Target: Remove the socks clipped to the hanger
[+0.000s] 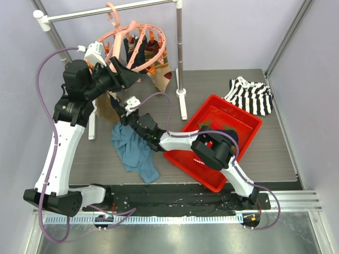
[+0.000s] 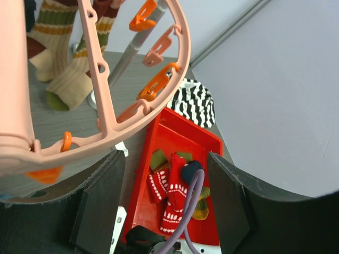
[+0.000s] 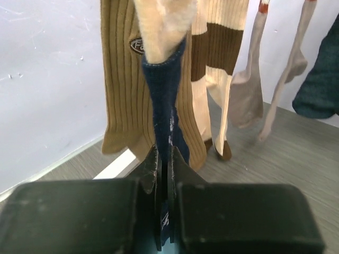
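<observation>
The salmon-pink ring hanger (image 1: 139, 41) hangs from the rail with socks (image 1: 159, 74) clipped under it. In the right wrist view my right gripper (image 3: 164, 170) is shut on the lower end of a hanging navy sock (image 3: 163, 100). A tan ribbed sock (image 3: 119, 84) and a beige sock with brown bands (image 3: 218, 50) hang just behind it. My left gripper (image 2: 167, 196) is open just below the hanger's ring (image 2: 183, 58), with nothing between its fingers (image 2: 100, 196). Olive-orange striped socks (image 2: 58, 58) hang at the far side. In the top view the left gripper (image 1: 126, 75) sits under the ring's left side.
A red tray (image 1: 249, 123) at the right holds removed red-white socks (image 2: 170, 197) and others. A blue cloth (image 1: 132, 151) lies on the table below the hanger. A black-and-white striped garment (image 1: 250, 95) lies at the back right. The grey rail's post (image 1: 180, 58) stands beside the hanger.
</observation>
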`<move>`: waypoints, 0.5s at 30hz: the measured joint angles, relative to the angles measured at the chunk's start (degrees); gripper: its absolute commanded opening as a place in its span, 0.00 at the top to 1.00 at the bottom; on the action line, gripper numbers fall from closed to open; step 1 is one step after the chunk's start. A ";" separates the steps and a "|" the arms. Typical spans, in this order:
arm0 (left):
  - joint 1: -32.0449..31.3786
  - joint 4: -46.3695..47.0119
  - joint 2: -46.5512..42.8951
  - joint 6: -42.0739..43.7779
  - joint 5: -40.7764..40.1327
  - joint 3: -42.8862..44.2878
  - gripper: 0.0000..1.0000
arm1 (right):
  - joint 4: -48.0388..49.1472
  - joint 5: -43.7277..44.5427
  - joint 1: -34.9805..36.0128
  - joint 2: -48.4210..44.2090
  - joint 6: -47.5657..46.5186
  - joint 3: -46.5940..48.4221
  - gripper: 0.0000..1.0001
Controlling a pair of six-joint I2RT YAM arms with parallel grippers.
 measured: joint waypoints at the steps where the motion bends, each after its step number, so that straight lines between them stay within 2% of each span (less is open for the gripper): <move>1: 0.00 -1.09 -0.07 0.00 -0.72 1.31 0.33 | -0.33 0.15 0.00 -0.79 0.04 -0.98 0.99; 8: 0.00 -9.27 -1.31 0.46 -6.10 7.58 0.32 | -1.84 0.17 0.39 -8.66 0.39 -7.91 0.99; 15: 0.00 -18.21 -3.30 1.73 -17.94 9.53 0.31 | -1.62 0.22 1.03 -16.57 0.83 -14.10 0.99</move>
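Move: The orange clip still holding the navy sock is about 7 cm left of the left hand, 5 cm ahead and 8 cm below. The right hand already grips that sock, with the clip roughly 5 cm ahead, 5 cm left and 13 cm above it; the ribbed brown sock hangs about 9 cm ahead, 7 cm left and 4 cm up. The red bin is some 38 cm right, 8 cm back and 22 cm below. Up, to the right and back, about 8 cm in all, the right hand carries its still-pinched length of navy sock, first drawing it sideways, then mostly raising it, fingers staying shut. Meanwhile the open left hand sweeps about 6 cm left along the hanger's near rim and slightly back, rising then dipping, while turning some 15 degrees counter-clockwise to bring the sock's clip into line with its fingers. ##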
